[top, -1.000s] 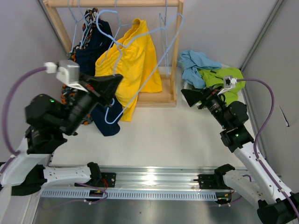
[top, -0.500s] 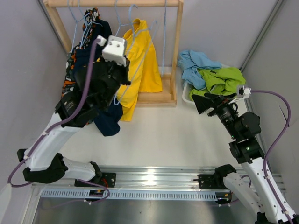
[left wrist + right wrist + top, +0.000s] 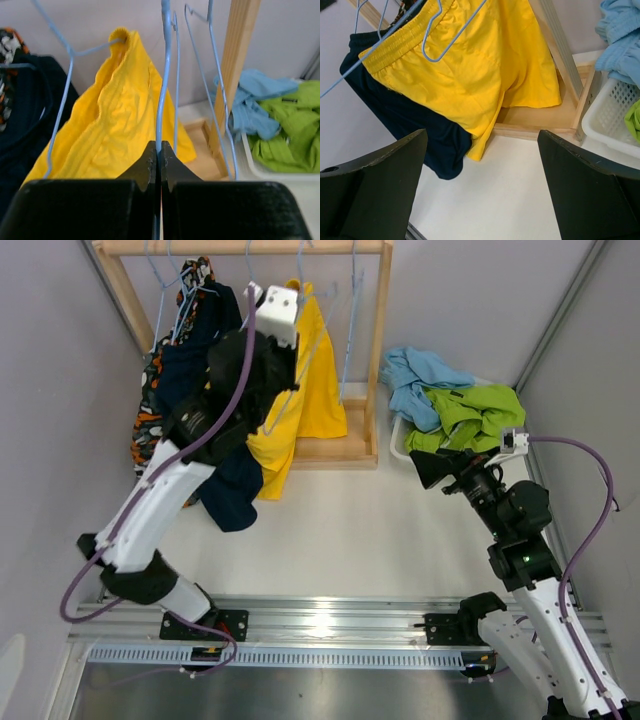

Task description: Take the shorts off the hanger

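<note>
My left gripper (image 3: 159,150) is shut on the wire of an empty blue hanger (image 3: 165,75), held high at the wooden rack (image 3: 375,350). From above, this gripper (image 3: 287,375) sits right in front of the yellow shorts (image 3: 315,380), which hang on their own hanger (image 3: 67,60). The dark navy shorts (image 3: 232,495) and the camouflage shorts (image 3: 148,430) hang to the left. Light blue shorts (image 3: 418,375) and lime green shorts (image 3: 478,410) lie in a white basket (image 3: 615,125). My right gripper (image 3: 430,468) stands open and empty above the table, facing the yellow shorts (image 3: 485,65).
The rack's right post (image 3: 237,65) stands between the hangers and the basket. Two more bare blue hangers (image 3: 217,100) hang next to that post. The rack's wooden base (image 3: 545,120) rests on the white table (image 3: 350,530).
My left arm has swung the empty blue hanger in toward the rack and a little down. My right arm has drawn back a little to the right, jaws still open.
</note>
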You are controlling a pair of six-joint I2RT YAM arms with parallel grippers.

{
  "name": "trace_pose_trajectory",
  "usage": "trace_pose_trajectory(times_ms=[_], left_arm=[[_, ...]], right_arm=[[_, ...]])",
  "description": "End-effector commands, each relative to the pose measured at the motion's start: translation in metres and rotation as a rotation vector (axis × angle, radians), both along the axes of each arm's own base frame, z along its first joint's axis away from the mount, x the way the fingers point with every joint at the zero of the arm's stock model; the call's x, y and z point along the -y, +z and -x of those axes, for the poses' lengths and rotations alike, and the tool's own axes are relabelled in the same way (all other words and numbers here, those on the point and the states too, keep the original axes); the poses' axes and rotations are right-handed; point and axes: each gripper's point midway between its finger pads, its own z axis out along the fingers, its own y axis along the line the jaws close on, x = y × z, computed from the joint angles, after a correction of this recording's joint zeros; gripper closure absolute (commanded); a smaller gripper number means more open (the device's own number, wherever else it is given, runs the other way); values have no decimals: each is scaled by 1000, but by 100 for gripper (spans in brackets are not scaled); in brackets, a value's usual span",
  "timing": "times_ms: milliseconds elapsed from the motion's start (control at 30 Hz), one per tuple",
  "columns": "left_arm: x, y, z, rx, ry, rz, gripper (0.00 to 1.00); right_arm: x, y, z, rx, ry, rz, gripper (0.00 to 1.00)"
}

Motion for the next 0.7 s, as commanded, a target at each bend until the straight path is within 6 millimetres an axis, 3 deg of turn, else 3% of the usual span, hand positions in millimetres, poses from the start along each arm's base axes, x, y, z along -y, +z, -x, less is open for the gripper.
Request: trace_pose_trajectory(times_ms=[0, 33, 67, 100, 133, 200, 367, 500, 600, 633, 667], left_arm=[[22, 23, -38, 48, -47, 67, 100], [32, 6, -59, 18, -53, 48, 100], [30, 26, -60, 57, -56, 81, 100], [32, 23, -69, 52, -53, 82, 100], [39, 8, -87, 26, -54, 69, 100], [38, 16, -98, 53, -51, 97, 100], [44, -5, -135, 43, -40, 137, 100], [51, -5, -150, 70, -45, 153, 100], [57, -12, -149, 43, -67, 170, 100], [57, -12, -146, 36, -74, 177, 97], [59, -26, -146, -1, -80, 169, 91]], right_arm=[[1, 3, 2, 30, 1, 12, 1], [2, 3, 2, 31, -1, 14, 1], [2, -1, 1, 25, -1, 19, 0], [3, -2, 1, 25, -4, 25, 1], [4, -3, 1, 24, -6, 29, 1], [5, -9, 0, 13, -9, 35, 0], [5, -16, 0, 3, -1, 51, 1], [3, -25, 0, -15, 15, 59, 1], [3, -28, 0, -21, 12, 60, 0], [4, -29, -1, -23, 9, 61, 0], [3, -31, -2, -27, 11, 62, 0]])
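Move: The left gripper already grips an empty hanger by its wire; the place on the wooden rod for its hook is about 18 cm ahead, 5 cm right and some 12 cm above that hand. The yellow shorts hang about 12 cm ahead, 8 cm left and 8 cm below; other empty hangers dangle some 17 cm ahead and 11 cm right, about level. From the open right hand, the rod place lies roughly 26 cm ahead, 20 cm left, 26 cm up. Bring the left gripper, still pinching the empty hanger's wire, about 15 cm forward and some 5 cm right to carry the hook to the rod between the yellow shorts and the other empty hangers. Once well forward, sink about 5 cm to set the hook on the rod, then just begin to ease the grip. Let the open right hand sink about 3 cm. ##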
